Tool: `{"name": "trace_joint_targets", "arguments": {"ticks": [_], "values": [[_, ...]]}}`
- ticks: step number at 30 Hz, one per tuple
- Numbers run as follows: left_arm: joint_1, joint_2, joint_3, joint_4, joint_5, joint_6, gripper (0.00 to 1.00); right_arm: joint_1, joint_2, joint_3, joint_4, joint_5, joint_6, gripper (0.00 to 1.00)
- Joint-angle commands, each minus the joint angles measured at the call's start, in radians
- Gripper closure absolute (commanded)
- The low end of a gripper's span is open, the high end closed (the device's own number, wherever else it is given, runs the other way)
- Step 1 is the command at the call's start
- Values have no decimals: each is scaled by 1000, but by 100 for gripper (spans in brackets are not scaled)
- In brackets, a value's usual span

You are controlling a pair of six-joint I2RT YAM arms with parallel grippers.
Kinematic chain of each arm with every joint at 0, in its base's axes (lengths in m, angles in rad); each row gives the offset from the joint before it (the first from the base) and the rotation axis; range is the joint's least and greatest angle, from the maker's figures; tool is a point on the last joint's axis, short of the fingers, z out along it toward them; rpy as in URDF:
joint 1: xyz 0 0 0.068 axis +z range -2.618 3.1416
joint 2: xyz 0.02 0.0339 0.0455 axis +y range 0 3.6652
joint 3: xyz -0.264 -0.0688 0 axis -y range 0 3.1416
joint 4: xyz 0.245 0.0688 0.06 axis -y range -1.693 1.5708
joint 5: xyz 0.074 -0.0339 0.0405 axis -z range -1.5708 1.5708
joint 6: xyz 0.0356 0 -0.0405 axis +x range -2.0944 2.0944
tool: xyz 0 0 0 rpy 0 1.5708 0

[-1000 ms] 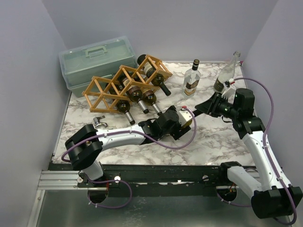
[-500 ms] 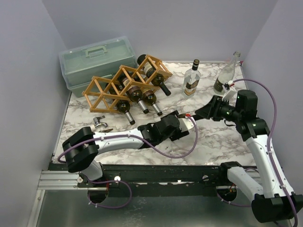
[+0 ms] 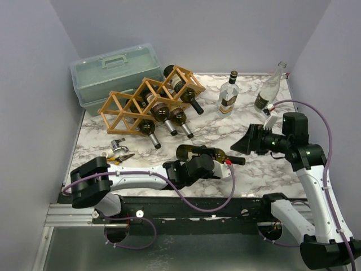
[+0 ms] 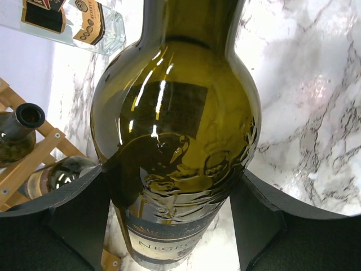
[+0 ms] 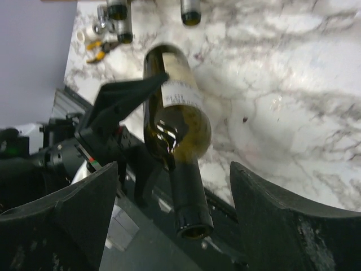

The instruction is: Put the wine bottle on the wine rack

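Note:
A dark green wine bottle (image 3: 204, 153) hangs level above the marble near the front edge, neck pointing right. My left gripper (image 3: 196, 162) is shut on its body; in the left wrist view the bottle (image 4: 175, 130) fills the gap of the gripper (image 4: 176, 226), both pads touching. My right gripper (image 3: 240, 148) stands open just right of the neck tip. In the right wrist view the neck (image 5: 189, 197) points between the spread fingers (image 5: 293, 226) of the gripper (image 5: 179, 226) without touching them. The wooden wine rack (image 3: 127, 107) sits at the back left with several bottles in it.
A pale green toolbox (image 3: 113, 70) stands behind the rack. Two clear bottles (image 3: 228, 93) (image 3: 269, 87) stand at the back right. Small metal items (image 3: 117, 149) lie at the left front. Purple walls close in on both sides.
My right gripper opened, let go of the bottle's neck and moved toward the front. The left gripper closed on the bottle's body and carried it toward the near edge.

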Motion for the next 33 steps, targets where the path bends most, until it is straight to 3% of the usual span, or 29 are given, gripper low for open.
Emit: {"name": "trace_joint_targets", "arguments": {"ticks": [1, 6, 18, 26, 33], "values": [[-21, -85, -26, 124, -68, 151, 100, 47, -64, -97, -86, -111, 25, 19], [-37, -146, -81, 149, -43, 251, 100, 130, -95, -141, -120, -108, 49, 20], [-69, -216, -183, 180, 56, 412, 100, 272, 8, -173, -128, -133, 53, 37], [-83, -227, -194, 180, 63, 427, 100, 414, 89, -176, -134, -114, 52, 41], [-84, -237, -196, 180, 61, 431, 100, 455, 140, -166, -132, -99, 50, 43]]}}
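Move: The left hand already grips the wine bottle near its shoulder, neck to the right; from the open right hand, that neck lies about 6 cm back, 3 cm left and 7 cm lower. From the left hand the wine rack's middle is some 17 cm ahead and 23 cm left, its nearest stored neck about 9 cm ahead and 9 cm left. The clear liquor bottle stands about 18 cm ahead and 4 cm left of the right hand. The right hand swings back about 11 cm, down 8 and left 6 to the held bottle's neck, tipping down and turning counter-clockwise while its fingers narrow partway and end on either side of the neck, still well open. The left hand keeps its grip, easing back 3 to 4 cm and slightly left, rising briefly and sinking again, as it turns some 20 degrees clockwise and tips up. ##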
